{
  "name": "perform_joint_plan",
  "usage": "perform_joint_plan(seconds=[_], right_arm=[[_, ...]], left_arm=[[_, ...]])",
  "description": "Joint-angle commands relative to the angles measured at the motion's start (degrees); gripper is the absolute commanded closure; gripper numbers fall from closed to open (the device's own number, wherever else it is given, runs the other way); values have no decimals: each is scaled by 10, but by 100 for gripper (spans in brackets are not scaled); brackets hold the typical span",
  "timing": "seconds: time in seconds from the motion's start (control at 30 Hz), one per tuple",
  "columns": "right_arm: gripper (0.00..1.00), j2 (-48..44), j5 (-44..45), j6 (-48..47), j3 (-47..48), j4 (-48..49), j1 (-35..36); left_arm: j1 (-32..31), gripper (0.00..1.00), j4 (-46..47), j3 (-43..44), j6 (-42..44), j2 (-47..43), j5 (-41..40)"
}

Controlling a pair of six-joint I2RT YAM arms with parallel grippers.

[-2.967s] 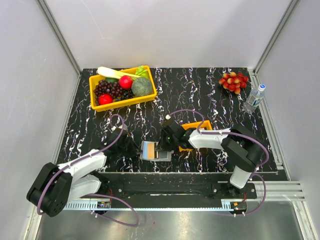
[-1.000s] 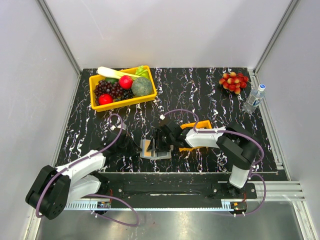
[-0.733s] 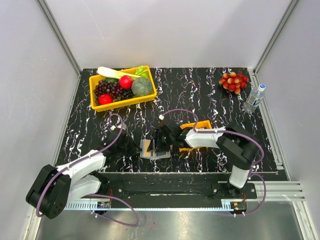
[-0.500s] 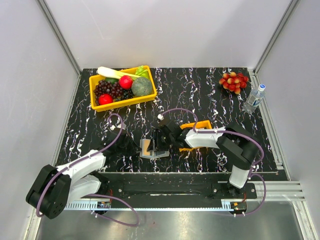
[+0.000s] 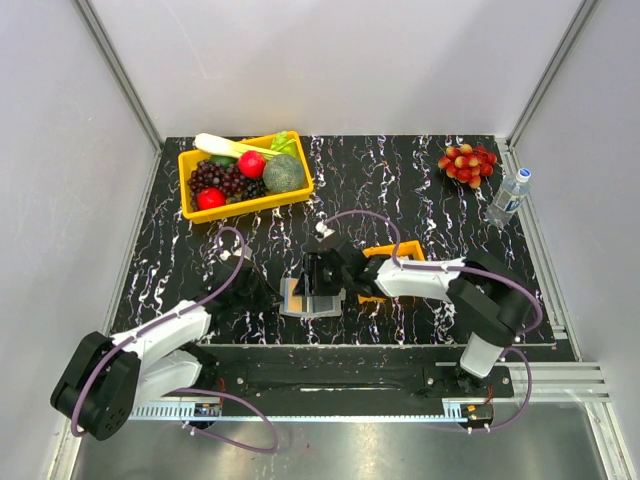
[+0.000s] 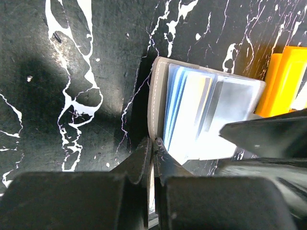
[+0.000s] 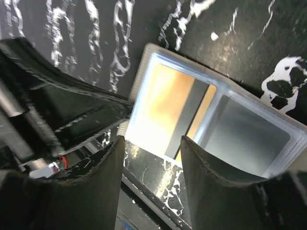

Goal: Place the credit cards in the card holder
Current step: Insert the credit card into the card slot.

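Note:
The card holder [image 5: 303, 302] lies open near the table's front edge, taupe-grey outside and blue-grey inside. In the right wrist view a tan credit card [image 7: 163, 98] with a dark stripe sits in its left pocket. No card shows in the right pocket. My left gripper [image 6: 153, 143] is shut on the holder's grey left edge [image 6: 156, 96]. My right gripper [image 7: 151, 140] hovers open just above the holder's near edge, nothing between its fingers. From above, the right gripper [image 5: 318, 287] covers the middle of the holder.
A small orange tray [image 5: 405, 249] stands right of the holder, partly under the right arm, and shows in the left wrist view as well [image 6: 283, 81]. A yellow bin [image 5: 245, 205] of fruit and vegetables is at the back left. Red fruit [image 5: 467, 162] and a water bottle [image 5: 509, 196] are at the back right.
My right gripper has shifted a little toward the far side over the holder, its jaws still apart. The left gripper and the holder have stayed in place.

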Motion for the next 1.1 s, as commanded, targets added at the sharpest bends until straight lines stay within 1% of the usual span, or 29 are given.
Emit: perform_joint_plan(seconds=[0.0,0.13,0.2,0.23,0.4,0.5,0.57,0.63,0.87,0.97,1.07], right_arm=[[43,-78,55,-29,-2,2,5],[43,-110,93,-30,-1,-46,5],[43,-121,130,-16,-1,-78,4],[43,-123,134,-9,-5,-87,3],[43,-132,148,6,-16,-107,-1],[45,-131,149,-5,-16,-119,-1],[47,-133,152,-13,-15,-134,-1],[47,-139,161,-17,-14,-145,-1],[43,-160,177,-11,-8,-179,-1],[42,-158,173,6,-14,-187,-1],[41,-149,164,23,-21,-187,-1]], left_arm=[[-3,100,-6,2,11,-20,2],[-3,100,-12,7,13,-23,5],[-3,100,-15,10,15,-25,4],[-3,100,-17,11,16,-25,4],[-3,100,-24,15,21,-30,6],[-3,100,-40,25,34,-34,3],[-3,100,-61,39,43,-38,-3],[-3,100,-89,53,52,-42,-15],[-3,100,-168,110,78,-85,-35],[-3,100,-184,134,92,-82,-18],[-3,100,-180,147,99,-67,6]])
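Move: My left hand already pinches the open card holder by its left edge; the holder's middle is about 9 cm to its right and level with it. From my open right hand that middle is roughly 2 cm back, 2 cm right and 4 cm below. The credit card in the holder's left pocket lies some 2 cm to the right hand's left and 1 cm back. The orange box sits about 23 cm to its right and 5 cm ahead. I lift my right hand off the pocketed card, up about 6 cm and a little forward, then carry it some 7 cm right across the holder towards its clasp edge, sinking partway again, wrist rolling slightly and fingers open. My left hand keeps its pinch on the left edge, barely shifting at first, then raises it about 5.5 cm as the right clears. ##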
